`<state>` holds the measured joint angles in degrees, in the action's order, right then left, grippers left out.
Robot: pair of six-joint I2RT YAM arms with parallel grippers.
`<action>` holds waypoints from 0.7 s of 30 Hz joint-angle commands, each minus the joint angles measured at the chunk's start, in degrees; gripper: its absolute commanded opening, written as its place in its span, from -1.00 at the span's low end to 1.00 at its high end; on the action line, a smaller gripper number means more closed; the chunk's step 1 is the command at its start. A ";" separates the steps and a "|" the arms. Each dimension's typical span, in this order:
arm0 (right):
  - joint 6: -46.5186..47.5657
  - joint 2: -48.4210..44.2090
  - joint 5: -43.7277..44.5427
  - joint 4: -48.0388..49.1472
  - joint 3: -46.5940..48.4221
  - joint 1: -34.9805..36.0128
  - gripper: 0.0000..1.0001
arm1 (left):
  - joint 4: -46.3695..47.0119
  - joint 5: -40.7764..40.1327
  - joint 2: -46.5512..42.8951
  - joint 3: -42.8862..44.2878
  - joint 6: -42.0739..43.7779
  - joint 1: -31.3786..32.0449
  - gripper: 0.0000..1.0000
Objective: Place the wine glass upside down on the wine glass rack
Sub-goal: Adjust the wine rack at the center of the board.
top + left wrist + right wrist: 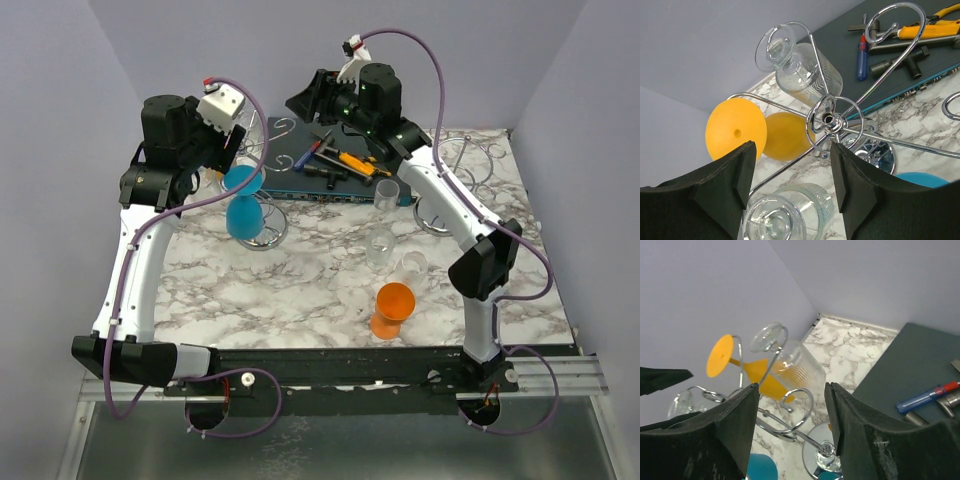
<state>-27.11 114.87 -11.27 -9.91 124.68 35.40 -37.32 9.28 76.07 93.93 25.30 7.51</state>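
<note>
The chrome wine glass rack (268,237) stands at the back left of the table, and its hub (830,119) shows in the left wrist view. Upside down on its arms hang a clear ribbed wine glass (807,72) (792,362), an orange one (737,132) (757,371), a blue one (243,205) and a second clear one (785,212). My left gripper (792,170) (215,168) is open just above that second clear glass, with gaps on both sides. My right gripper (791,412) (305,100) hangs open, high to the right of the rack, with nothing in it.
A dark tray (300,150) with hand tools lies behind the rack. A second chrome rack (460,165) stands at the back right. Three clear glasses (380,245) and an orange wine glass (392,308) stand mid-table. Purple walls close in the back and sides.
</note>
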 commanded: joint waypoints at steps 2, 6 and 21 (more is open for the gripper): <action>-2.72 3.07 -2.79 -2.95 1.53 -0.93 0.26 | 0.57 1.80 0.35 0.34 -0.26 -0.29 0.35; -4.54 3.97 -5.81 -2.20 1.20 -0.94 0.24 | 0.58 1.53 0.57 0.04 0.08 -0.23 0.35; -9.39 4.97 -9.22 -1.45 -1.75 -0.94 -0.20 | 1.30 0.92 1.80 0.22 0.57 -0.25 0.35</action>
<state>-34.70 118.72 -18.17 -11.44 123.57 34.50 -37.30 9.67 77.65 93.93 25.58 7.51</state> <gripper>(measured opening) 0.418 0.672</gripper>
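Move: From the right hand, the wine rack's right-hand curl lies about 7 cm below, 3 cm to the left and some 2 cm back. Beyond the curl, the rack's hub is roughly 11 cm left of the hand, 3 cm back and 8 cm down; a hanging clear glass is about 10 cm left, 2 cm farther out and 11 cm lower. From the left hand, the curl lies some 10 cm right, 5 cm ahead and 4 cm below. The right hand drops about 5 cm towards the curl of the rack's right-hand arm, running slightly forward at first, then easing back and some 2 cm to the left while the wrist tips down by about 10 degrees and turns a little counter-clockwise. As it settles, its fingers draw in from wide to a bit under half open with the curl lined up between their tips, not yet shut on the wire, and whether either finger touches it can't be seen. ##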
